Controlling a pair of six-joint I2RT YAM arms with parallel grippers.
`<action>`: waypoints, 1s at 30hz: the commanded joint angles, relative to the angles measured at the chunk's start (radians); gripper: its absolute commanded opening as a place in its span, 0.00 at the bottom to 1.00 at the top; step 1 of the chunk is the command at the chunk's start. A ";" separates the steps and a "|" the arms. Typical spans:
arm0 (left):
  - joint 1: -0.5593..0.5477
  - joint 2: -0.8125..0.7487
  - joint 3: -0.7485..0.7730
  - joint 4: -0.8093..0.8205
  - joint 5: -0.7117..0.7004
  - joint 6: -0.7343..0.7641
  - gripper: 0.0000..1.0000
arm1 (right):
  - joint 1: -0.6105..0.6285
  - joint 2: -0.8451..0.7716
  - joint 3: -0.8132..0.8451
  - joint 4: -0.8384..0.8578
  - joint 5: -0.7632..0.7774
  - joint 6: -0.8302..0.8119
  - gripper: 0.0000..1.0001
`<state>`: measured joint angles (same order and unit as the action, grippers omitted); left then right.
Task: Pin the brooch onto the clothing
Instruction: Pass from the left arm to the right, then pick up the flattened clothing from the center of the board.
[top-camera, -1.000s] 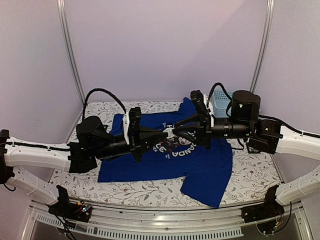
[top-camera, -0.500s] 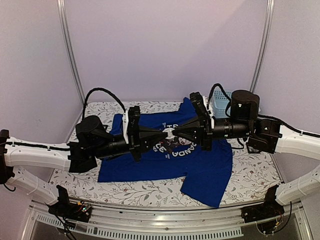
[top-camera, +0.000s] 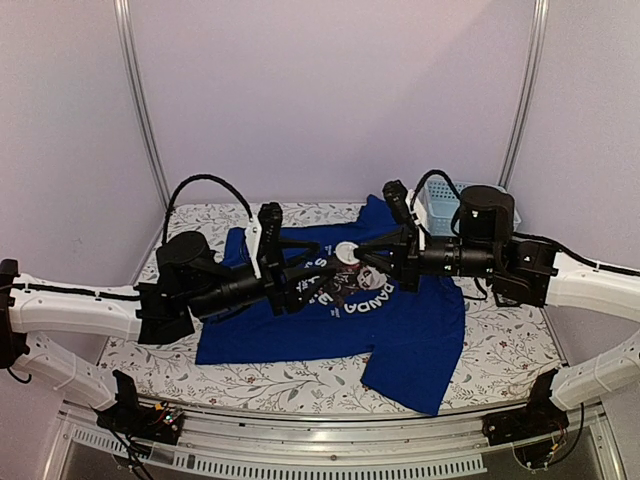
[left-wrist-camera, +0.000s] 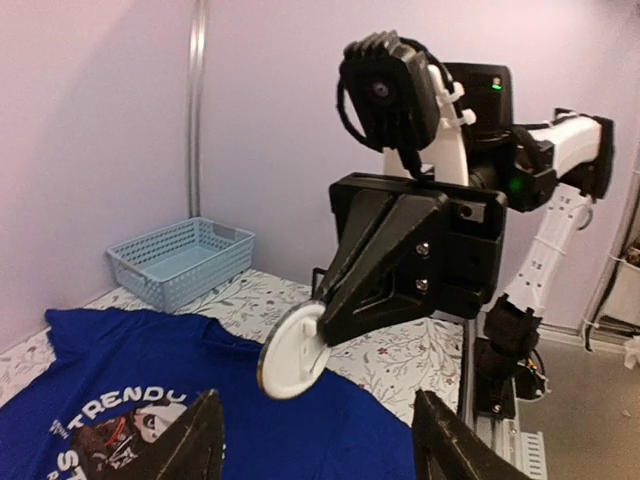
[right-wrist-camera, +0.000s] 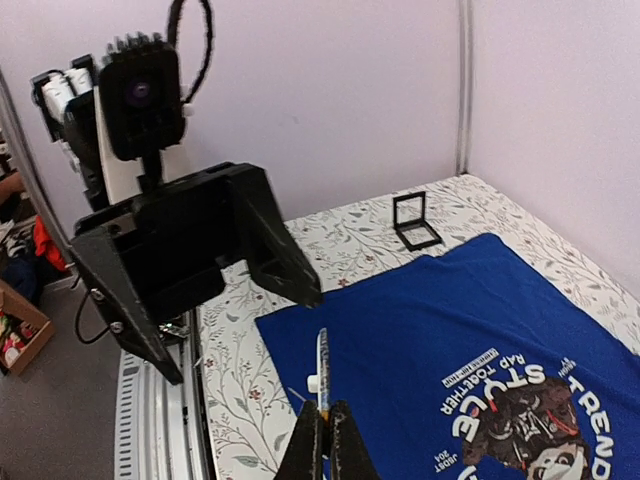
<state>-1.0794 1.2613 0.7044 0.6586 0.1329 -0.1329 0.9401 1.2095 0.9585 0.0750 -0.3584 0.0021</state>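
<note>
The brooch (top-camera: 347, 252) is a round white disc, held in the air above the clothing (top-camera: 400, 320), a royal-blue T-shirt spread on the table with a panda print (top-camera: 352, 290). My right gripper (top-camera: 354, 256) is shut on the brooch's edge. The right wrist view shows the brooch (right-wrist-camera: 322, 372) edge-on between the shut fingertips (right-wrist-camera: 312, 425). My left gripper (top-camera: 322, 266) faces it from the left, open and apart from it. In the left wrist view the brooch's white back (left-wrist-camera: 290, 350) hangs beyond my spread left gripper (left-wrist-camera: 318, 440), over the clothing (left-wrist-camera: 150, 380).
A light-blue basket (top-camera: 440, 208) stands at the back right of the table. A small black frame (right-wrist-camera: 415, 220) sits on the floral tablecloth (top-camera: 500, 350) by the shirt's far left edge. Metal posts rise at the back corners.
My left gripper has opened, let go of the brooch and drawn back a little to the left. My right gripper has shut on the brooch and now holds it alone.
</note>
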 joint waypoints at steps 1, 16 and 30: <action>0.038 -0.021 -0.032 -0.192 -0.353 -0.183 0.62 | -0.131 0.015 -0.106 -0.014 0.178 0.181 0.00; 0.231 -0.093 -0.392 -0.709 -0.513 -0.737 0.39 | -0.198 0.280 -0.383 0.012 0.292 0.538 0.00; 0.248 -0.079 -0.416 -1.002 -0.501 -0.974 0.40 | -0.104 0.244 -0.437 -0.197 0.348 0.697 0.00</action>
<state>-0.8413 1.2003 0.3126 -0.0948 -0.3679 -0.9844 0.8116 1.4788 0.5652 0.0662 -0.0200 0.6468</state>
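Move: The brooch is already in the right fingers, about 2 cm left of that hand point. The shirt area below the PANDA lettering lies about 5 cm ahead, 10 cm right and 32 cm below the right hand. From there the print's middle is 18 cm ahead and 2 cm left, the sleeve 9 cm back and 11 cm right. For the emptied left hand, the shirt's near-left corner is roughly 29 cm left, level with it and 32 cm down. Down and apart, both arms swing quickly from the finished hand-over. The right keeps its pinch on the brooch, sinking some 28 cm and going 11 cm right, first arcing forward, towards the shirt below the lettering while tipping down and turning clockwise. The left drops about 30 cm and goes 23 cm left towards the near-left corner, tipping down, turning counter-clockwise, its open fingers partly closing. ##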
